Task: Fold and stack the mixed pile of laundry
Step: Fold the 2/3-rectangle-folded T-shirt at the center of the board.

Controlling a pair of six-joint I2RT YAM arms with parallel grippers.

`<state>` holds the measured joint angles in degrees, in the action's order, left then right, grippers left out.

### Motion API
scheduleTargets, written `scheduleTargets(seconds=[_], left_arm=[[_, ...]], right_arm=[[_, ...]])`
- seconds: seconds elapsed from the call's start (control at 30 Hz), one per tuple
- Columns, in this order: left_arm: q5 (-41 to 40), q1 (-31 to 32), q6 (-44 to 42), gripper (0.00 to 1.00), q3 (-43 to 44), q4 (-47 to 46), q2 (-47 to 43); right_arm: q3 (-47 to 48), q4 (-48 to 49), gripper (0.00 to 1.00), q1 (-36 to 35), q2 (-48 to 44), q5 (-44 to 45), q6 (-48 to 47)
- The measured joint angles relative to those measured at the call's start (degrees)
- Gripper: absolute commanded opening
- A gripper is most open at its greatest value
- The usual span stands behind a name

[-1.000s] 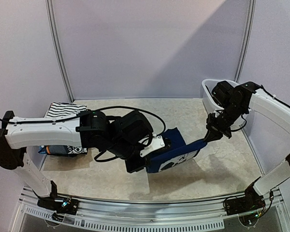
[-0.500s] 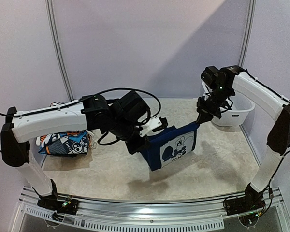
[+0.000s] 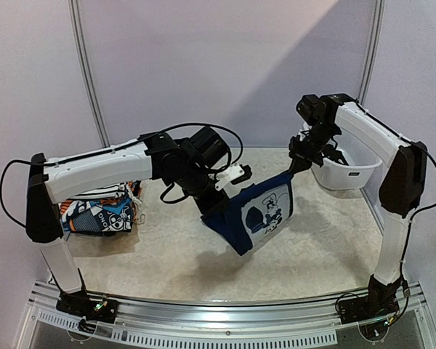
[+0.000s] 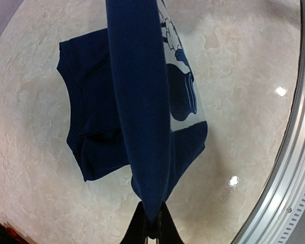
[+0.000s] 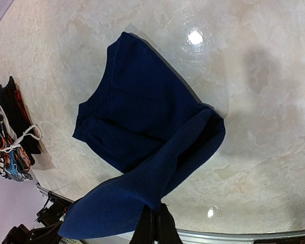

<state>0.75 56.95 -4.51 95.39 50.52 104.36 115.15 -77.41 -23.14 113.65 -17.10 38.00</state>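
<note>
A navy blue garment (image 3: 258,214) with a white cartoon print hangs stretched between both grippers above the table; its lower end droops toward the tabletop. My left gripper (image 3: 209,207) is shut on its left corner, and in the left wrist view the fingers (image 4: 151,223) pinch a fold of the navy cloth (image 4: 142,101). My right gripper (image 3: 296,163) is shut on the right corner, with the cloth (image 5: 142,127) trailing from the closed gripper (image 5: 155,216). The rest of the laundry pile (image 3: 94,214), with blue cartoon-print cloth on top, lies at the table's left edge.
A white plastic tub (image 3: 345,171) stands at the back right, just behind the right gripper. A metal rail (image 3: 218,320) runs along the near edge of the table. Purple walls close in the back and sides. The pile (image 5: 10,137) also shows in the right wrist view.
Both arms have moved back, taking the navy garment with them. It still hangs spread between them.
</note>
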Motion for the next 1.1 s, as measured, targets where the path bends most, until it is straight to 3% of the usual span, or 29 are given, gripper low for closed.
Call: scheduleTargets(seconds=[1.1], left_arm=[[3.1, -9.6, 9.0, 0.0, 0.0, -1.9, 9.3]], right_arm=[[11.6, 6.7, 0.0, 0.7, 18.6, -7.8, -4.6]])
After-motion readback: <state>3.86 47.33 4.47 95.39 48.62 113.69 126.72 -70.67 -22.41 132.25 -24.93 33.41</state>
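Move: The navy T-shirt's collar end, lying flat under the raised hem, is about 16 cm ahead of the left hand, 12 cm to its right and 16 cm below. From the right hand the same collar end is some 18 cm left and 2 cm ahead, 16 cm down. The shirt's bend on the board is roughly 20 cm right and 5 cm ahead of the left hand. The white basket stands about 20 cm right and 13 cm ahead of the right hand, 9 cm lower. Both hands keep their pinch on the two hem corners and, with the cloth stretched between them, carry the hem down, forward and somewhat left over the collar end, each about 10 cm in all. The left wrist turns some 15 degrees counter-clockwise on the way; the fingers stay shut. ##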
